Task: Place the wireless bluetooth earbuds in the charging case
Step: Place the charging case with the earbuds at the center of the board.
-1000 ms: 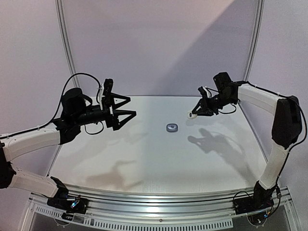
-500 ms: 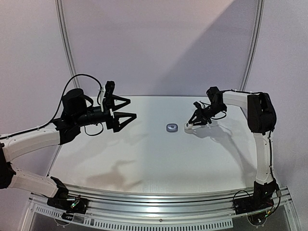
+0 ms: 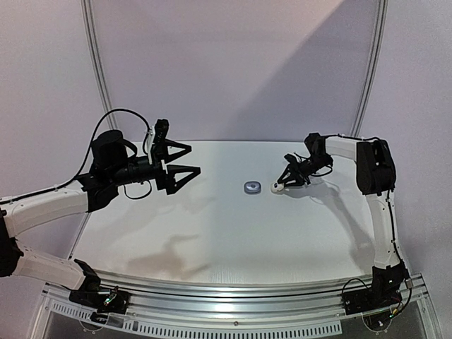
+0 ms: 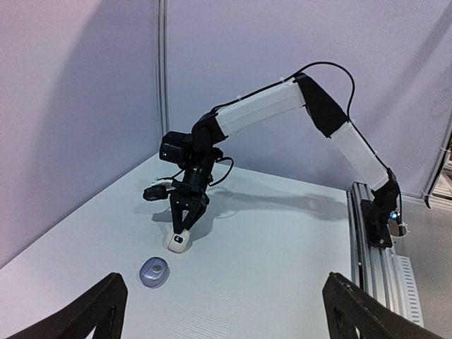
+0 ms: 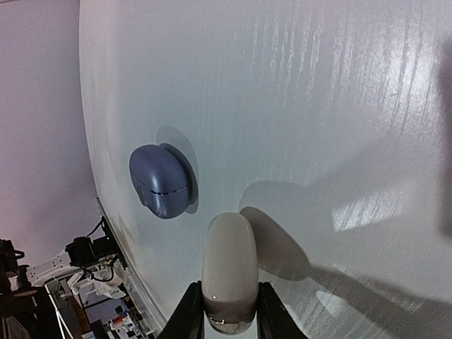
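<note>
A white pebble-like charging case (image 5: 229,267) sits lid-closed between the fingers of my right gripper (image 5: 227,296), which is shut on it. The white case (image 3: 277,188) is low at the table surface, just right of a closed blue-purple case (image 3: 252,187) lying on the table. In the left wrist view the right gripper (image 4: 182,227) points down over the white case (image 4: 176,240), with the blue-purple case (image 4: 154,271) nearer. My left gripper (image 3: 194,157) hovers open and empty above the table's left side. The earbuds are out of view.
The blue-purple case (image 5: 162,181) lies apart from the white one. An aluminium rail (image 3: 233,300) runs along the table's near edge. Curtain walls close the back and sides. The right arm (image 4: 282,106) arches high over the table's right half.
My right arm has folded inward and come down, bringing the white case from above the table to beside the blue-purple case. The left gripper has only shifted slightly.
</note>
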`<control>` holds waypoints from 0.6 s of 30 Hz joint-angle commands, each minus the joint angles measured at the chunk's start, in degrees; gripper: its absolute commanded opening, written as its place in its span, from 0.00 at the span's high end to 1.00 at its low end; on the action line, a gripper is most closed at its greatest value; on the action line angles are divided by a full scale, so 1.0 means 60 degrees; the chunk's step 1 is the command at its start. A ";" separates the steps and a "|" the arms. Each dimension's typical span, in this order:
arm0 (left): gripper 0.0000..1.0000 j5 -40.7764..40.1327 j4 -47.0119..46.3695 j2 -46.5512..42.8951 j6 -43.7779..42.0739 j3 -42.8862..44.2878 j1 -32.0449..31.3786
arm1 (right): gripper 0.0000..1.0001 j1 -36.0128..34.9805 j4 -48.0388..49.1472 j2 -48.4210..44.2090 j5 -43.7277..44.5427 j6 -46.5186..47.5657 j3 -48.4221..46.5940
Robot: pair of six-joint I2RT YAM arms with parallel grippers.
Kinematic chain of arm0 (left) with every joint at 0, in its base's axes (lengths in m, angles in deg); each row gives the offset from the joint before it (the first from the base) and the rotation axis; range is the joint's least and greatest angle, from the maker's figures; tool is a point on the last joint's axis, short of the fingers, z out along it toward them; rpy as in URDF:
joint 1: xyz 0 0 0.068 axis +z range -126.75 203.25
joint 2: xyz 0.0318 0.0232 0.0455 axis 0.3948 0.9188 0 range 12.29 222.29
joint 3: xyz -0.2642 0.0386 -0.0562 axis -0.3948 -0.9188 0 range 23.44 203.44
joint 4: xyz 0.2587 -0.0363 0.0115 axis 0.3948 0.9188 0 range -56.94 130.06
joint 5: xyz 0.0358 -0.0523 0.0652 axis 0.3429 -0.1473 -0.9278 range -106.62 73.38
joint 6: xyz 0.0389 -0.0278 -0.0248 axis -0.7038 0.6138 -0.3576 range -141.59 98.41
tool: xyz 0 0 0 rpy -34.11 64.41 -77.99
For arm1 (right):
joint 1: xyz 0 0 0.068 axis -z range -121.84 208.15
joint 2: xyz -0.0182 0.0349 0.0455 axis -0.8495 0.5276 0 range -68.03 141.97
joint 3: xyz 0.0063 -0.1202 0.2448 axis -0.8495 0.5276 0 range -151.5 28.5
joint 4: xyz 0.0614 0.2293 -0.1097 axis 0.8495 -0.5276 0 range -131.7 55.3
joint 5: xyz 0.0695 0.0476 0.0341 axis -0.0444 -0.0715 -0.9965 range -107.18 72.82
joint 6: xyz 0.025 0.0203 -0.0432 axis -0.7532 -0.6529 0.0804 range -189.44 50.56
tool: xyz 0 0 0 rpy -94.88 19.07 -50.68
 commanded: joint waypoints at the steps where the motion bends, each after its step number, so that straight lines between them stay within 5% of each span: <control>1: 0.01 -0.0027 0.0104 0.0125 -0.0087 0.0069 -0.0042 | 0.69 0.0073 -0.0608 0.0490 0.0584 0.0283 -0.0365; 6: 0.01 0.0000 0.0102 0.0110 -0.0083 0.0091 -0.0042 | 0.57 0.0101 -0.0785 0.0618 0.1048 0.0336 -0.0861; 18: 0.01 -0.0011 0.0184 0.0066 -0.0161 0.0070 -0.0028 | 0.57 0.0115 -0.0845 0.0028 0.1276 0.0339 -0.0816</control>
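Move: The white charging case is already pinched in the right fingers, close over the board; the board spot it is being set on lies about 2 cm to the left of that hand, level with it fore and aft, and some 3 cm below. The purple case stands roughly 10 cm to the right hand's left, no farther out, about 2 cm lower. From the left hand that spot is around 18 cm ahead, 20 cm to the right and 28 cm down. Easing down and to its right, about 1 cm down and 1.5 cm sideways, with a slight drift forward, the right hand opens its fingers from their pinch on the white case to a bit under half open. The wrist tips the fingers about 5 degrees more steeply towards the board as they part on either side of the case and the hand shifts away from the purple case. ##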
